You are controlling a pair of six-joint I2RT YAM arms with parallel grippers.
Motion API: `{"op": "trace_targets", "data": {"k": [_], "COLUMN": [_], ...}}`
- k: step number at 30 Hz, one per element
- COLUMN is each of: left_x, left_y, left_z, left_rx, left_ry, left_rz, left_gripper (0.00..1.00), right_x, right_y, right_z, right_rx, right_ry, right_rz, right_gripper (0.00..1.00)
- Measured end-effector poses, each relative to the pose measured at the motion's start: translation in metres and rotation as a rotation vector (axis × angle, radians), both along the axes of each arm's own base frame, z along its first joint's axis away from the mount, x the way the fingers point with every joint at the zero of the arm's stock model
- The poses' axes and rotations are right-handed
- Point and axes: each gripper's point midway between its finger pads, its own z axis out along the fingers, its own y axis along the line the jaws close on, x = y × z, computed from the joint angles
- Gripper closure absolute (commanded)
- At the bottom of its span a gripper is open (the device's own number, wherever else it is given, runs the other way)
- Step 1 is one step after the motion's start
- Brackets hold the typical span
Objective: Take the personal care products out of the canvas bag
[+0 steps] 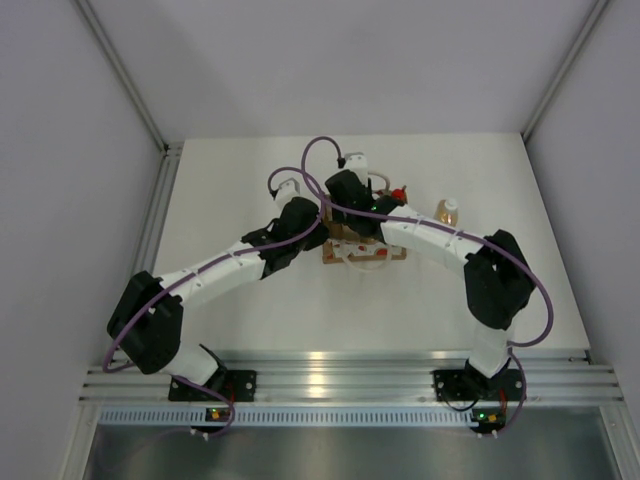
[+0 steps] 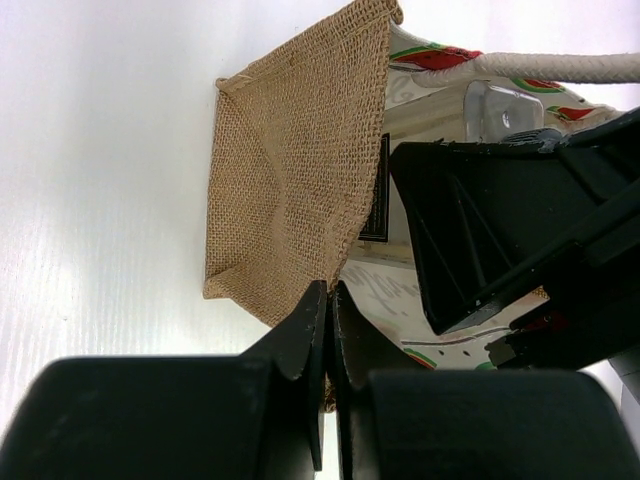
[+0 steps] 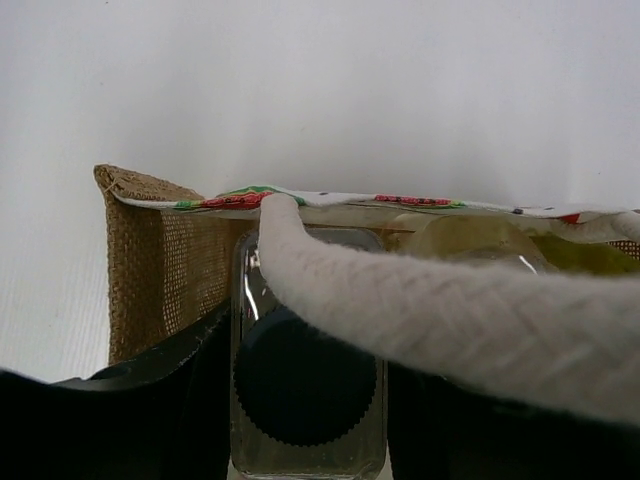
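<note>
The canvas bag [image 2: 290, 180] lies under both arms in the top view [image 1: 392, 253]. My left gripper [image 2: 330, 298] is shut on the bag's burlap edge near its corner. My right gripper [image 3: 308, 400] reaches into the bag's mouth, with a finger pressed on each side of the clear squarish bottle with a dark cap [image 3: 305, 395]. That bottle also shows in the left wrist view [image 2: 500, 105]. A white rope handle [image 3: 450, 310] crosses in front of it. A yellowish bottle [image 3: 470, 238] sits deeper in the bag. One amber bottle with a white cap [image 1: 447, 212] stands on the table right of the bag.
The white table [image 1: 250, 180] is enclosed by grey walls at the left, right and back. A metal rail [image 1: 330, 380] runs along the near edge by the arm bases. A small red item [image 1: 399, 191] shows at the bag's far right side.
</note>
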Motion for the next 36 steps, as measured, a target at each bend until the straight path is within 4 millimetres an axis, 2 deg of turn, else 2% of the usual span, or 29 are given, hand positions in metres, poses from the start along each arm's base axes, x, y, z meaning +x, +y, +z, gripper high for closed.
{"op": "trace_targets", "data": {"k": [1, 12, 16, 28, 36], "left_x": [0.0, 0.0, -0.001, -0.001, -0.001], "left_y": [0.0, 0.0, -0.001, -0.001, -0.001], "left_z": [0.0, 0.0, 0.0, 0.0, 0.0], "left_rx": [0.0, -0.001, -0.002, -0.002, -0.002], "left_ry": [0.0, 0.002, 0.003, 0.003, 0.003], "left_rz": [0.0, -0.001, -0.003, -0.003, -0.003], "left_gripper": [1.0, 1.0, 1.0, 1.0, 1.0], "right_x": [0.0, -0.011, -0.018, -0.039, -0.076], "right_y": [0.0, 0.001, -0.002, -0.013, -0.036], "right_z": [0.0, 0.006, 0.022, 0.125, 0.198], "right_rx": [-0.001, -0.02, -0.013, 0.12, 0.196], "right_ry": [0.0, 0.029, 0.028, -0.107, -0.187], "right_rz": [0.0, 0.044, 0.068, 0.122, 0.203], "right_gripper": [1.0, 1.0, 1.0, 1.0, 1.0]}}
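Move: The right hand already pinches the dark-capped bottle inside the canvas bag, its middle straight below the fingers by about 5 cm. Just as low, the white-capped bottle stands some 5 cm to the right and level, and the red-capped bottle about 10 cm right and 1 cm farther out; the bottle already set out is level with the hand on open table, roughly 21 cm right. From the left hand, the dark-capped bottle lies about 5 cm ahead, 7 cm right and 5 cm down. Keeping its grip on the dark-capped bottle, the right hand first eases back a couple of centimetres with little rise, then draws the bottle up out of the canvas bag, climbing about 20 cm in all while going some 8 cm back and a little right, away from the remaining bottles. On the way the wrist tips the fingers some 10 degrees upward, lifts its left side and turns slightly counter-clockwise, while the left hand stays still, its shut fingers keeping hold of the bag's near left edge. ##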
